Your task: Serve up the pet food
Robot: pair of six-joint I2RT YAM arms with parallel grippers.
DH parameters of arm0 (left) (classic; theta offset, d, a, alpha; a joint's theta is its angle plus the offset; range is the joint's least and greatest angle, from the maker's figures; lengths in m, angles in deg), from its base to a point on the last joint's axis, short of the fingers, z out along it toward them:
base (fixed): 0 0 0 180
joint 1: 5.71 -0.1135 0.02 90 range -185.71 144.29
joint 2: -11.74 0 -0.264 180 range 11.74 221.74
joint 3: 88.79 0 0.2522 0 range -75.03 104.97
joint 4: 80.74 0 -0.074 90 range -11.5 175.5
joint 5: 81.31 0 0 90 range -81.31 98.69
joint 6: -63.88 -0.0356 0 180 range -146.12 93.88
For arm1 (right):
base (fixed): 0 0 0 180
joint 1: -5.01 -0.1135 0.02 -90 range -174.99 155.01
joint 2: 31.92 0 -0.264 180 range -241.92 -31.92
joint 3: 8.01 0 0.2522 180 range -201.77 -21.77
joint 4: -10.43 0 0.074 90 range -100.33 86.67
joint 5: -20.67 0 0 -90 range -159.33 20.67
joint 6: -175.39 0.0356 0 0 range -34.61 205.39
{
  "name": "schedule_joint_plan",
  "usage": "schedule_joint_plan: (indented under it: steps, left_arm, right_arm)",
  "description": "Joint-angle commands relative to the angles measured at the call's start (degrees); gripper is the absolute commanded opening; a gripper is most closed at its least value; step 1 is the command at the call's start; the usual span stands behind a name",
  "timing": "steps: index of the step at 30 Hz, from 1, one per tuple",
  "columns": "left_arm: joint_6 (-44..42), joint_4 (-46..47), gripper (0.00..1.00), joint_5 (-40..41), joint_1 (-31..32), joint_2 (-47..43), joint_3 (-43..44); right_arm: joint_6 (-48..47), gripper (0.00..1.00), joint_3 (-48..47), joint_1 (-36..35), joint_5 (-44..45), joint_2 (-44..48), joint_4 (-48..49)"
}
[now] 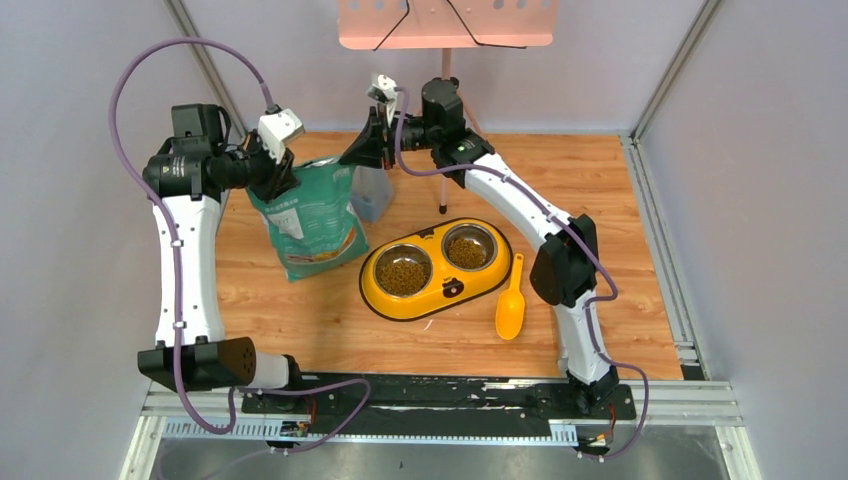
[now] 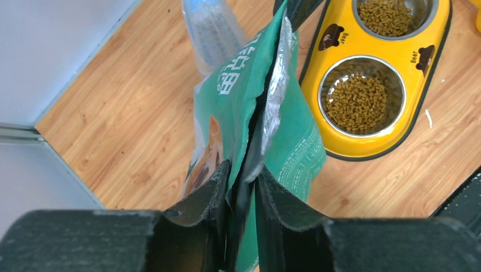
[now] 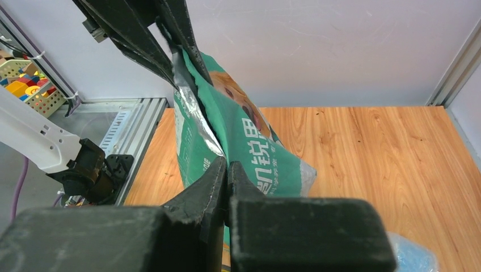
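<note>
The pet food is brown kibble lying in both steel bowls (image 1: 403,272) (image 1: 466,251) of a yellow double feeder (image 1: 380,295), also seen in the left wrist view (image 2: 356,102). A green-and-white bag (image 1: 310,220) stands upright left of the feeder, its mouth slightly parted. My left gripper (image 1: 285,178) (image 2: 243,170) straddles the bag's top edge (image 2: 295,153) at the left corner, jaws narrowly open with the bag's two layers loose between them. My right gripper (image 1: 358,150) (image 3: 227,163) is shut on the top edge at the right corner of the bag (image 3: 249,147).
An orange scoop (image 1: 511,310) lies on the wooden board right of the feeder. A clear plastic container (image 1: 373,195) (image 2: 212,31) stands just behind the bag. A thin stand pole (image 1: 443,190) rises at the back, under a pink panel (image 1: 445,25). Grey walls enclose the board.
</note>
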State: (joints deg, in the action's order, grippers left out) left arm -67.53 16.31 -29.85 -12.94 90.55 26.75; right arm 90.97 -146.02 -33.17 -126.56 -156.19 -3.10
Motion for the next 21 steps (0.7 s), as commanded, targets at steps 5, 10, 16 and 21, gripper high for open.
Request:
schedule_joint_plan:
  steps: [5,10,16,21]
  left_arm:
    - [0.5,-2.7,0.05,-3.6,-0.1,-2.3,1.8]
    - [2.3,-1.8,0.0,-5.8,-0.1,-3.3,0.0]
    - [4.5,-1.0,0.0,-9.0,0.0,-4.8,-0.7]
    - [5.2,-1.0,0.0,-9.6,0.1,-5.6,-1.3]
  right_arm:
    - [-0.4,0.29,-2.1,0.6,-6.8,5.0,4.0]
    - [0.2,0.69,-3.7,-0.7,-13.7,2.2,4.1]
    - [-0.2,0.7,-5.3,-2.4,-12.8,-1.0,4.0]
    - [-0.6,0.69,-6.2,-3.7,-9.3,-2.7,4.9]
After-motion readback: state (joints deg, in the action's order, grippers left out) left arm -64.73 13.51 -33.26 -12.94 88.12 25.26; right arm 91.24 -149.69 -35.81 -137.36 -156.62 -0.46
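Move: The pet food bag's top edge runs between the hands: its middle lies about 4 cm to the left hand's right and 2 cm ahead, and some 5 cm to the right hand's left and 3 cm back, roughly 1 cm below both. The bowl stand's middle is some 27 cm to the right of the left hand, 4 cm back and 31 cm down. The plastic jug is about 8 cm ahead of the right hand, 2 cm to its right and 25 cm below. The left fingers, at first partly open around the bag's top edge, shut and pinch it while the hand eases back about 2 cm and slightly right. Just after the left fingers begin to close, the right hand opens wide and lets go of its corner of the edge, then draws back about 5 cm and up nearly 3 cm, turning some 15 degrees counter-clockwise, so that its open fingers straddle the top edge nearer the left hand. ##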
